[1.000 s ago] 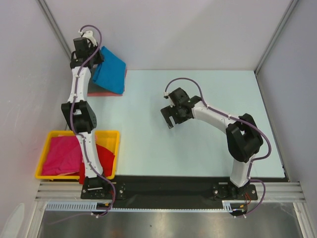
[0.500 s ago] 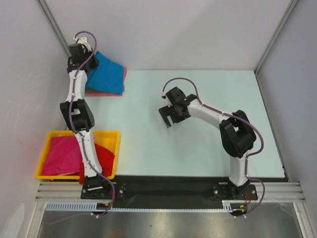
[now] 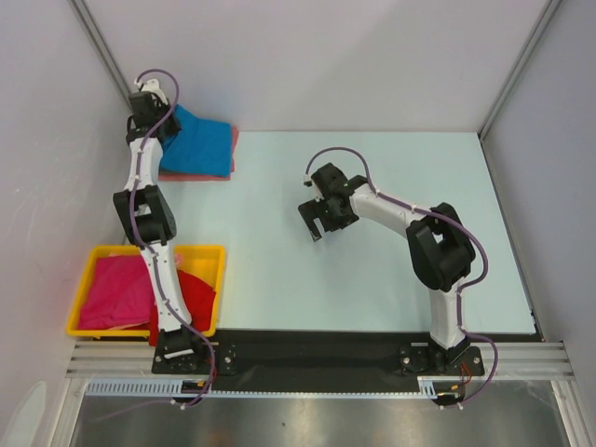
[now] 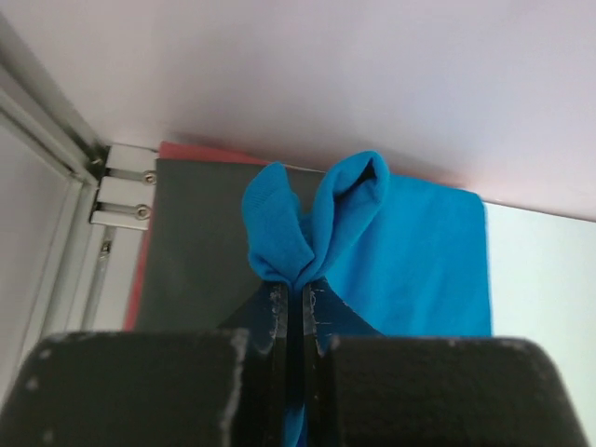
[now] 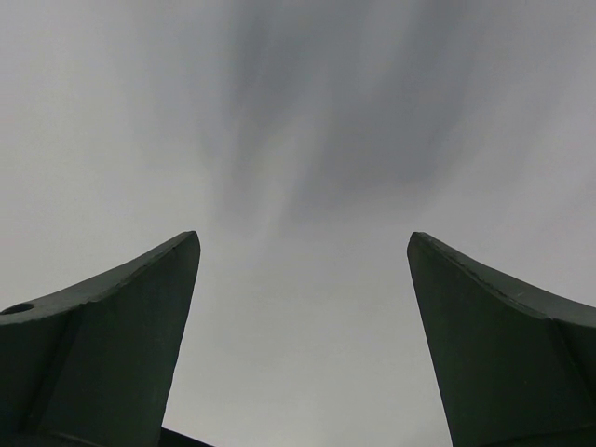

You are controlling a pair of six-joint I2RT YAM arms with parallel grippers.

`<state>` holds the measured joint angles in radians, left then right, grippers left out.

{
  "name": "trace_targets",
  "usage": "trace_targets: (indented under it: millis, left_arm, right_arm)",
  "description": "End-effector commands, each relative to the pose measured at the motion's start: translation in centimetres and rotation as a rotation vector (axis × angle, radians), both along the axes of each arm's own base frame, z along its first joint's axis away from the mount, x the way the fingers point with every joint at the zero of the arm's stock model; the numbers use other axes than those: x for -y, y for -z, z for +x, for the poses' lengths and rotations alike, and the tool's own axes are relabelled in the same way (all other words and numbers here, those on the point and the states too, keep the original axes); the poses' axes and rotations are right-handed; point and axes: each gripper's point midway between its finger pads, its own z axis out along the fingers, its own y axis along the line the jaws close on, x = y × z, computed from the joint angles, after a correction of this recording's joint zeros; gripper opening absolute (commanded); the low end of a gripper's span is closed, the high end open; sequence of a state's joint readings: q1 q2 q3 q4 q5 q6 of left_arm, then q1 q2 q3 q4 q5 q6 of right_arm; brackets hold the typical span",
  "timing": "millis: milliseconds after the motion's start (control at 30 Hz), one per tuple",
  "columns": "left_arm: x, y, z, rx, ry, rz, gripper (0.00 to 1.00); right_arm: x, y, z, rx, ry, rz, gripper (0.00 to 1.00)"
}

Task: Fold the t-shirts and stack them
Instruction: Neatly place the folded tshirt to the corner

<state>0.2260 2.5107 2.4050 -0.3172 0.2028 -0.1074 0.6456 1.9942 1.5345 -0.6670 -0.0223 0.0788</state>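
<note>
A folded bright blue t-shirt [image 3: 205,149] lies on top of a stack at the table's far left corner. In the left wrist view a dark grey t-shirt [image 4: 196,233] shows beneath it, and a salmon pink t-shirt [image 4: 177,149] peeks out at the bottom. My left gripper [image 3: 164,127] [image 4: 298,285] is shut on a bunched pinch of the blue t-shirt [image 4: 410,251] at the stack's left end. My right gripper [image 3: 318,227] [image 5: 303,244] hangs open over the bare table middle, holding nothing.
A yellow bin [image 3: 149,250] stands at the near left beside the left arm's base. It holds a magenta t-shirt [image 3: 116,289] and a red t-shirt [image 3: 197,294]. White walls and a metal frame post [image 4: 56,140] close in behind the stack.
My left gripper has moved down and left with the blue t-shirt, which now lies flatter on the stack. The right arm has shifted slightly left.
</note>
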Motion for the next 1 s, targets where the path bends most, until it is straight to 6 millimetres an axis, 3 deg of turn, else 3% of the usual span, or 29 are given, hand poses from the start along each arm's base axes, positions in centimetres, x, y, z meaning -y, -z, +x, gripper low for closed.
trace_targets:
  millis: [0, 33, 100, 167, 200, 333, 400, 500, 567, 600, 633, 667, 700, 733, 767, 800, 833, 867, 900, 933, 967]
  left_arm:
    - [-2.3, -1.7, 0.9, 0.079, -0.064, 0.037, 0.01]
    - [-2.6, -2.0, 1.1, 0.094, -0.08, 0.047, 0.09]
    - [-3.8, -1.8, 1.2, 0.096, -0.143, 0.072, 0.42]
    - [-4.4, -2.6, 1.3, 0.107, -0.178, 0.081, 0.55]
    - [-5.8, -2.8, 0.9, 0.102, -0.258, 0.103, 0.77]
    - [-7.0, -3.9, -0.7, 0.118, -0.395, 0.028, 0.73]
    - [-6.4, -5.0, -1.3, 0.149, -0.416, -0.047, 0.76]
    - [-3.9, -6.0, -2.0, 0.176, -0.366, -0.175, 0.75]
    - [-0.7, -5.9, -2.5, 0.161, -0.262, -0.26, 0.75]
    - [1.6, -3.9, -3.1, 0.109, -0.227, -0.31, 0.73]
    - [3.7, -6.0, -3.8, 0.14, -0.169, -0.329, 0.73]
    - [5.6, -6.0, -4.5, 0.136, -0.13, -0.34, 0.73]
    - [9.4, -4.3, -5.7, 0.113, -0.068, -0.348, 0.74]
    - [11.6, -6.8, -7.3, 0.149, -0.021, -0.352, 0.75]
    - [13.6, -7.4, -8.6, 0.156, 0.018, -0.359, 0.77]
    - [16.4, -4.5, -10.8, 0.09, 0.045, -0.391, 0.77]
    - [19.6, -5.0, -12.1, 0.108, 0.099, -0.419, 0.78]
    - [22.0, -7.9, -14.4, 0.152, 0.171, -0.482, 0.79]
    - [25.2, -5.5, -17.0, 0.097, 0.229, -0.504, 0.8]
    - [26.6, -5.6, -18.8, 0.079, 0.248, -0.525, 0.81]
    - [28.2, -7.6, -21.2, 0.094, 0.298, -0.574, 0.82]
  right_arm:
    - [-0.8, -0.7, 0.7, 0.002, 0.008, 0.029, 1.0]
    - [-0.8, -0.7, 0.7, 0.002, 0.009, 0.029, 1.0]
    - [-0.8, -0.8, 0.7, 0.0, 0.015, 0.028, 1.0]
    - [-0.6, -1.2, 0.5, 0.003, 0.021, 0.029, 1.0]
    - [-0.5, -1.3, 0.4, 0.004, 0.024, 0.03, 1.0]
    - [0.3, -2.7, -0.1, 0.039, 0.049, 0.045, 1.0]
    - [1.2, -3.4, -0.9, 0.053, 0.06, 0.057, 1.0]
    - [2.5, -4.4, -1.9, 0.056, 0.117, 0.115, 1.0]
    - [3.3, -5.0, -2.1, 0.065, 0.167, 0.168, 1.0]
    - [3.6, -5.2, -2.4, 0.066, 0.183, 0.191, 1.0]
    - [4.5, -5.6, -3.1, 0.085, 0.206, 0.229, 1.0]
    - [5.1, -5.9, -3.3, 0.067, 0.257, 0.291, 1.0]
    - [5.4, -6.6, -3.1, 0.094, 0.282, 0.351, 1.0]
    - [6.5, -6.5, -4.4, 0.089, 0.319, 0.395, 1.0]
    - [6.7, -6.8, -5.2, 0.077, 0.327, 0.461, 1.0]
    - [8.0, -7.1, -4.9, 0.078, 0.407, 0.522, 1.0]
    - [8.3, -8.0, -4.6, 0.117, 0.423, 0.587, 1.0]
    - [9.2, -7.3, -6.3, 0.111, 0.445, 0.626, 1.0]
    - [9.7, -7.2, -6.4, 0.112, 0.49, 0.649, 1.0]
    - [10.1, -6.7, -6.8, 0.109, 0.518, 0.637, 1.0]
    - [10.7, -6.2, -7.6, 0.105, 0.544, 0.637, 1.0]
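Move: The left hand holds a far corner of the blue t-shirt over the corner stack; the stack's middle is about 12 cm below, 1 cm to the right and 2 cm ahead. The blue shirt's body droops about 8 cm below the hand, some 4 cm to its right and level with it fore and aft. From the empty right hand the stack lies roughly 35 cm ahead, 36 cm left and 3 cm lower. Left hand nudges some 5 cm left, letting go of the shirt, then both hands retreat right and back. ##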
